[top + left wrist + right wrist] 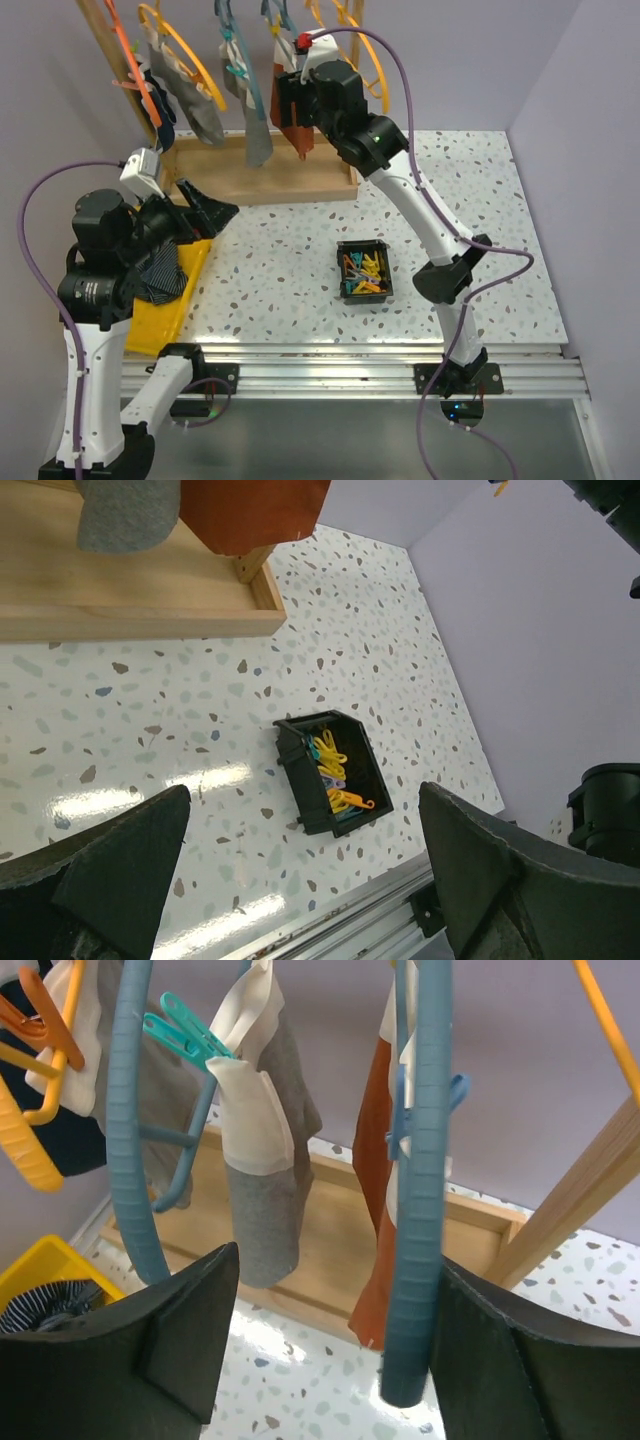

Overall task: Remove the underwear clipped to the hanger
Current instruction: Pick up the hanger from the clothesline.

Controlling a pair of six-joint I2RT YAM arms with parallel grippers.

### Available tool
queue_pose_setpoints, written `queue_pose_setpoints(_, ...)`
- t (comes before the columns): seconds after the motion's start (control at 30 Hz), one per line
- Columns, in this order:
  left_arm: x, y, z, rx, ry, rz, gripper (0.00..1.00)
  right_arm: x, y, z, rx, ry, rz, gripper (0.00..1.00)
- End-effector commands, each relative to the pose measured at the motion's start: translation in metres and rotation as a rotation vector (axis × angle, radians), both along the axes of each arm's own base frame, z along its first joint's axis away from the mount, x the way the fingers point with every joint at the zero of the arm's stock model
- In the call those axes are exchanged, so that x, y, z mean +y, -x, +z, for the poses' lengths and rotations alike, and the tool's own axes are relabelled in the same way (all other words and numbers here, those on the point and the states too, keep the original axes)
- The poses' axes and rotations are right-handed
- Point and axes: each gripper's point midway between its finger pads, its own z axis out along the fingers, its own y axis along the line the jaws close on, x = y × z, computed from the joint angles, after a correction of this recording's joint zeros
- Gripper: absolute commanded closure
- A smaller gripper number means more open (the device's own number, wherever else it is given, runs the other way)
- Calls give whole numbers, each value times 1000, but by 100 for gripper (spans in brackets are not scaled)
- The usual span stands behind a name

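Several underwear hang clipped to hangers on the wooden rack (262, 182): grey ones (203, 108) (262, 1200) and a rust-brown one (301, 140) (372, 1170). My right gripper (293, 108) (336, 1290) is open, raised in front of the rack. The lower end of a blue hanger (418, 1160) hangs between its jaws, close to the right finger (520, 1360), with the rust-brown piece just behind it. A blue clip (456, 1093) sits on that hanger. My left gripper (212, 200) (305, 790) is open and holds nothing, above dark navy underwear (160, 270) lying in a yellow tray (155, 325).
A black box (364, 246) (296, 780) of colourful clips stands mid-table. A teal clip (185, 1030) holds the grey piece to another blue hanger (130, 1130). Orange and yellow hangers (30, 1130) hang at the left. Purple walls close in behind and to the right.
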Motion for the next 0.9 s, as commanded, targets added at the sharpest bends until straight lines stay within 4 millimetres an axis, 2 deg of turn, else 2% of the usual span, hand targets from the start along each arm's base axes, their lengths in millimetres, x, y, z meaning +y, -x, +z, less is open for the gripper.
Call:
queue_pose_setpoints(0.0, 2, 5, 8, -34, -41, 0, 0, 4, -10, 25, -86, -55, -20, 29)
queue_pose_setpoints(0.07, 2, 5, 6, -28, -45, 0, 0, 7, -11, 24, -81, -71, -18, 52)
queue_pose_setpoints(0.1, 2, 4, 6, -28, -49, 0, 0, 5, -11, 26, -86, -79, -25, 76)
queue_pose_setpoints(0.17, 2, 4, 5, -24, -51, 2, 0, 4, -13, 29, -90, -98, -31, 91)
queue_pose_setpoints(0.23, 2, 4, 4, -23, -53, 3, 0, -4, -17, 33, -91, -111, -45, 100)
queue_pose_setpoints(0.33, 2, 3, 2, -16, -56, 1, 0, -16, -18, 42, -104, -125, -64, 100)
queue_pose_setpoints(0.6, 1, 0, 0, -9, -55, -2, 0, -40, 1, 108, -222, -258, -61, 100)
queue_pose_setpoints(0.87, 0, -4, -1, -5, -57, -2, 0, -51, 20, 135, -259, -311, -41, 100)
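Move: The blue hanger with the orange-and-white underwear has its near end between the right hand's open fingers; its middle lies about 9 cm ahead, 2 cm left and 3 cm up. The underwear hangs some 9 cm ahead, 2 cm left and 7 cm lower than the fingers. At the hanger's height and as far ahead, another blue hanger stands 8 cm left of the hand, a yellow one 8 cm right. From the left hand the hanger is roughly 30 cm ahead, 10 cm right, 10 cm up. The near end of the blue hanger is pinched as the right hand eases a centimetre or two forward and slightly down and its fingers close. Keeping that grip, the right hand draws the hanger about 3 cm to the right and then raises it some 5 cm, easing back a little, while the hand's left side rolls up slightly. ##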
